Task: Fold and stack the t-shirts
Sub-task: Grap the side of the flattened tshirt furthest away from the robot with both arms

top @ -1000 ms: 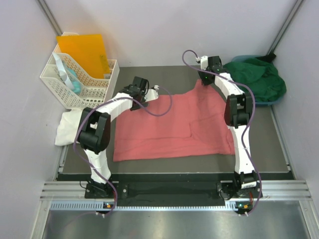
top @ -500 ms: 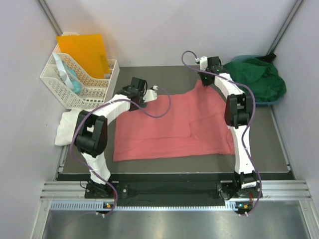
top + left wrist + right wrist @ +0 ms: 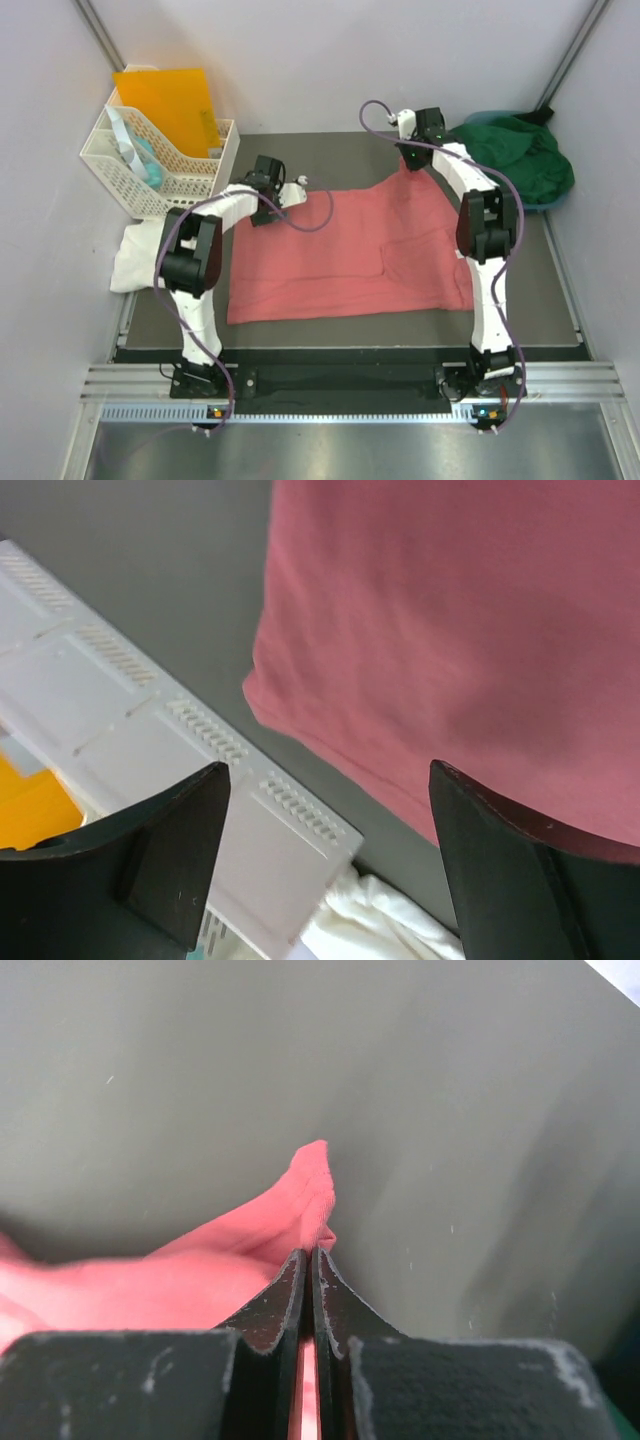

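Observation:
A salmon-pink t-shirt lies spread flat on the dark mat. My right gripper is at its far right corner, and in the right wrist view the gripper is shut on a pinch of the pink cloth. Over the shirt's far left corner hangs my left gripper, open, with the pink hem below its jaws and nothing between them. The dark green t-shirt is bunched at the back right. A white t-shirt lies crumpled at the left.
A white lattice basket stands at the back left with an orange folder in it; its wall is close beside my left gripper. The green shirt rests in a blue tub. Grey walls enclose the mat on three sides.
My right gripper has shut on the pink shirt's far right corner. My left gripper has come down towards the far left corner, still open.

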`<state>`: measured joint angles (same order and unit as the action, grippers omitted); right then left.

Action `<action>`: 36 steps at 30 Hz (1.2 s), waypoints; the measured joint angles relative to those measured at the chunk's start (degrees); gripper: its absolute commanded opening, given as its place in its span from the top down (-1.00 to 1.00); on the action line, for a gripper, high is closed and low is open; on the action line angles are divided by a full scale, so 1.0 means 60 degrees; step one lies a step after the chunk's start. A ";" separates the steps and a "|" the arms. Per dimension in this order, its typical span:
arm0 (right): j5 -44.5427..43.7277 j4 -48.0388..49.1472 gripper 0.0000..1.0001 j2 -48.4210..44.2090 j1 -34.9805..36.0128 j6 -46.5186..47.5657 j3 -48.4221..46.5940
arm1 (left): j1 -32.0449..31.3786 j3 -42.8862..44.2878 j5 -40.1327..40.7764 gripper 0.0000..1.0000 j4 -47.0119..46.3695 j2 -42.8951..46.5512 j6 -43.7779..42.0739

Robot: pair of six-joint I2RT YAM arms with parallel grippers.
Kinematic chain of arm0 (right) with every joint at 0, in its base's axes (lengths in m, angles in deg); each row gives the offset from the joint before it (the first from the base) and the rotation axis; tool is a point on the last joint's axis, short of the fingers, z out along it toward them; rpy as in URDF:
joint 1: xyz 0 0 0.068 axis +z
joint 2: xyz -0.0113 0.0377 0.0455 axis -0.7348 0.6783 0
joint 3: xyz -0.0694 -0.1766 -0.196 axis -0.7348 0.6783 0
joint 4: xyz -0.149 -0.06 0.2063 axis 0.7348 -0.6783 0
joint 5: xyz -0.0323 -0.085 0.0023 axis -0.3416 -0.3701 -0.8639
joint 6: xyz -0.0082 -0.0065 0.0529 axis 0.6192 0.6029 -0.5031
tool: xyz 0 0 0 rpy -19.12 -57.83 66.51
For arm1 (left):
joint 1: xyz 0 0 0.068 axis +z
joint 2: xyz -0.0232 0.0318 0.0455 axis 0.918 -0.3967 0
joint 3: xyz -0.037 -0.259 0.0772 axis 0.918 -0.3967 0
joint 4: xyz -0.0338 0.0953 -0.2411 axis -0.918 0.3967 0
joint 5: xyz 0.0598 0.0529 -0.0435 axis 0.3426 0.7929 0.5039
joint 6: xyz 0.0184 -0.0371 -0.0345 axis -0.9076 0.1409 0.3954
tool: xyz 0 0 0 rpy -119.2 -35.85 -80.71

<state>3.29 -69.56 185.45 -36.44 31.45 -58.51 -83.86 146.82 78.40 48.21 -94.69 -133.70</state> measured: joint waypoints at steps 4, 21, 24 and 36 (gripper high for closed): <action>-0.0015 0.0018 1.00 -0.0565 0.0044 0.0193 0.0605 | 0.0612 0.2419 -0.0896 -0.72 0.0929 -0.1366 -0.0040; -0.0240 -0.0018 1.00 -0.1479 0.0102 0.0707 0.1971 | 0.1770 0.7195 -0.3541 -0.68 0.6951 -0.3330 -0.3745; -0.0310 -0.0007 1.00 -0.1676 0.0124 0.0776 0.2018 | 0.1803 0.7191 -0.3574 -0.69 0.7435 -0.3687 -0.4029; -0.0517 0.0015 1.00 -0.2160 0.0291 0.1104 0.2280 | 0.1938 0.7479 -0.3636 -0.69 0.7275 -0.3927 -0.4244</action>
<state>0.19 -69.47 172.49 -34.69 38.07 -44.83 -72.24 191.69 56.58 91.86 -118.26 -159.16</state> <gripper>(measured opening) 0.009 0.851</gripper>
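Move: Beyond the open left fingers, the tshirt's far-left corner lies about 7 cm ahead, 4 cm to the left and some 5 cm below. From that hand, the white basket is roughly 23 cm left and 16 cm ahead, and the white folded cloth 25 cm left and 10 cm back. The right hand already pinches the far-right part of the tshirt; from it the far-left corner is about 43 cm left and 6 cm back, the green pile some 27 cm right and 2 cm ahead. Arcing forward and up about 8 cm, then dropping back and down, the left hand closes in on the far-left corner, ending some 4 cm farther out and 3 cm left. Its wrist turns 20 degrees clockwise and tips 25 degrees steeper, fingers staying wide open. The right hand keeps its pinch and draws the cloth back nearly 5 cm, bobbing and then lifting. ##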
